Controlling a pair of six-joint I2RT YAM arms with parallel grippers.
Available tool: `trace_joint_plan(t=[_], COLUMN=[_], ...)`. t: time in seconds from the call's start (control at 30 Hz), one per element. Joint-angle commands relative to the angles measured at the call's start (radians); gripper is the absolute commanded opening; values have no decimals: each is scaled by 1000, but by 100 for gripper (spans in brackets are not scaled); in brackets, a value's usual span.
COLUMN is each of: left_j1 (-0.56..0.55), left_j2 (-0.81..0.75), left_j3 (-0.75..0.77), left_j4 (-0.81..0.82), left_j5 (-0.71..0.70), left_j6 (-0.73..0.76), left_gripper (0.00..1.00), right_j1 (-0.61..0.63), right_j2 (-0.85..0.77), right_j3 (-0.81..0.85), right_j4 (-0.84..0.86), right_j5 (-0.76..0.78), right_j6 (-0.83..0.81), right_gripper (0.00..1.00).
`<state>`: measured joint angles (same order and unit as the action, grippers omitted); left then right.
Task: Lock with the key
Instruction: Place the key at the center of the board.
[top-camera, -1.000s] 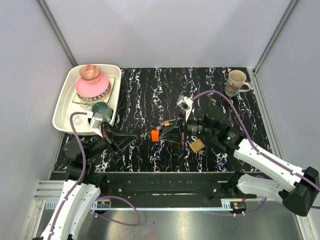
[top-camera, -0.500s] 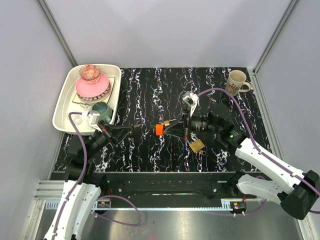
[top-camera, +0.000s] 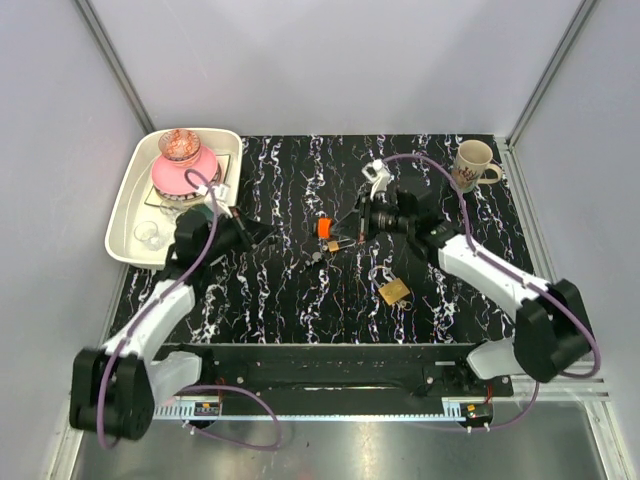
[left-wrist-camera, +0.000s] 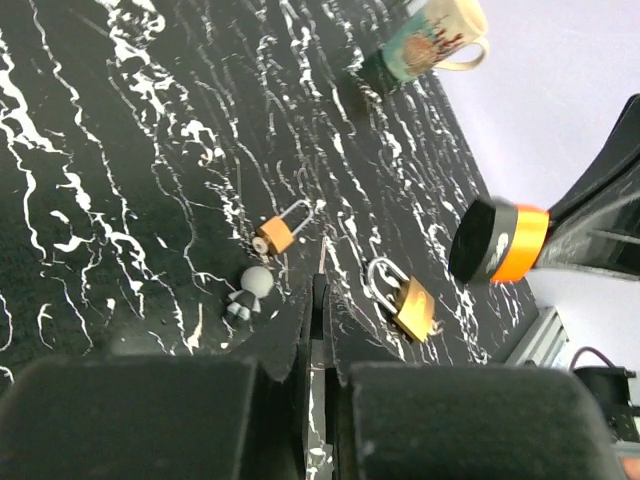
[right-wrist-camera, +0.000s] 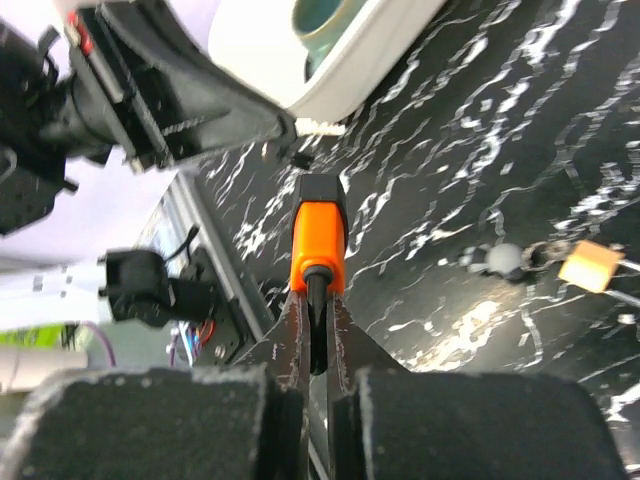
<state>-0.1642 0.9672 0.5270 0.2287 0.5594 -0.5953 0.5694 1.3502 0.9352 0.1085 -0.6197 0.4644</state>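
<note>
My right gripper (top-camera: 340, 232) (right-wrist-camera: 315, 300) is shut on the key (top-camera: 324, 227) (right-wrist-camera: 318, 235). Its orange head sticks out past the fingertips, and the metal blade is hidden. The key hangs above the black mat, just beyond a small padlock (top-camera: 332, 245) (left-wrist-camera: 275, 234) (right-wrist-camera: 590, 268) lying with its shackle closed. Next to this padlock lies a small grey piece (top-camera: 316, 256) (left-wrist-camera: 251, 290). A larger brass padlock (top-camera: 393, 291) (left-wrist-camera: 411, 306) lies nearer the front. My left gripper (top-camera: 266, 234) (left-wrist-camera: 318, 288) is shut on nothing, left of the key and well above the mat.
A white tray (top-camera: 126, 210) at the back left holds a pink bowl (top-camera: 184, 176) and glassware. A printed mug (top-camera: 473, 165) (left-wrist-camera: 435, 35) stands at the back right corner. Grey walls enclose the mat on three sides.
The left gripper has moved toward the back. The right gripper has carried the key away from the front, toward the back. Both padlocks lie where they were.
</note>
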Motion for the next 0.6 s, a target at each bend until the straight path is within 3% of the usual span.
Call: trace_joint_plan(t=[0.0,0.23,0.3,0.57], left_j1=[-4,-34,-35,-37], left_j2=[172,555,614,815], left_j3=[99,252,298,445], left_j4=[165,208,215,87], left_j5=[-42,-69,-61,-69], left_j6=[17,49,51,98], left_gripper=[0,0,0,0], right_j1=[-132,-224,-224,-224], right_j2=[128,395,478,628], right_j3=[118,269,354,447], right_j4=[140,123,32,-52], right_j5=[-20,-26,-8,6], right_j6=[123,171,146,157], right_gripper=[0,0,0,0])
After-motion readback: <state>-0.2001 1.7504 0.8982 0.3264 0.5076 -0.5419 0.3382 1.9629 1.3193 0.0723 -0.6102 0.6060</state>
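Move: Out in front of both hands is the bare centre of the board. From the left hand, which holds the key, it lies about 15 cm ahead, 14 cm right and 20 cm down. The small gold padlock is 12 cm ahead and 17 cm right, the grey charm 7 ahead and 13 right, the held orange lock 10 cm straight right. From the right hand, the centre is 18 cm ahead, 1 cm right, 22 cm below, the small padlock 14 ahead and 5 right. Swooping forward and down towards the middle of the board, the left hand carries the key some 12 cm out and nearly as far down, drifting slightly right and tipping its fingers lower. Alongside, the right hand takes the orange lock about 17 cm forward and 11 cm down, easing a little right, with its wrist tipping down and turning clockwise some 15 degrees. Both keep their grips. ##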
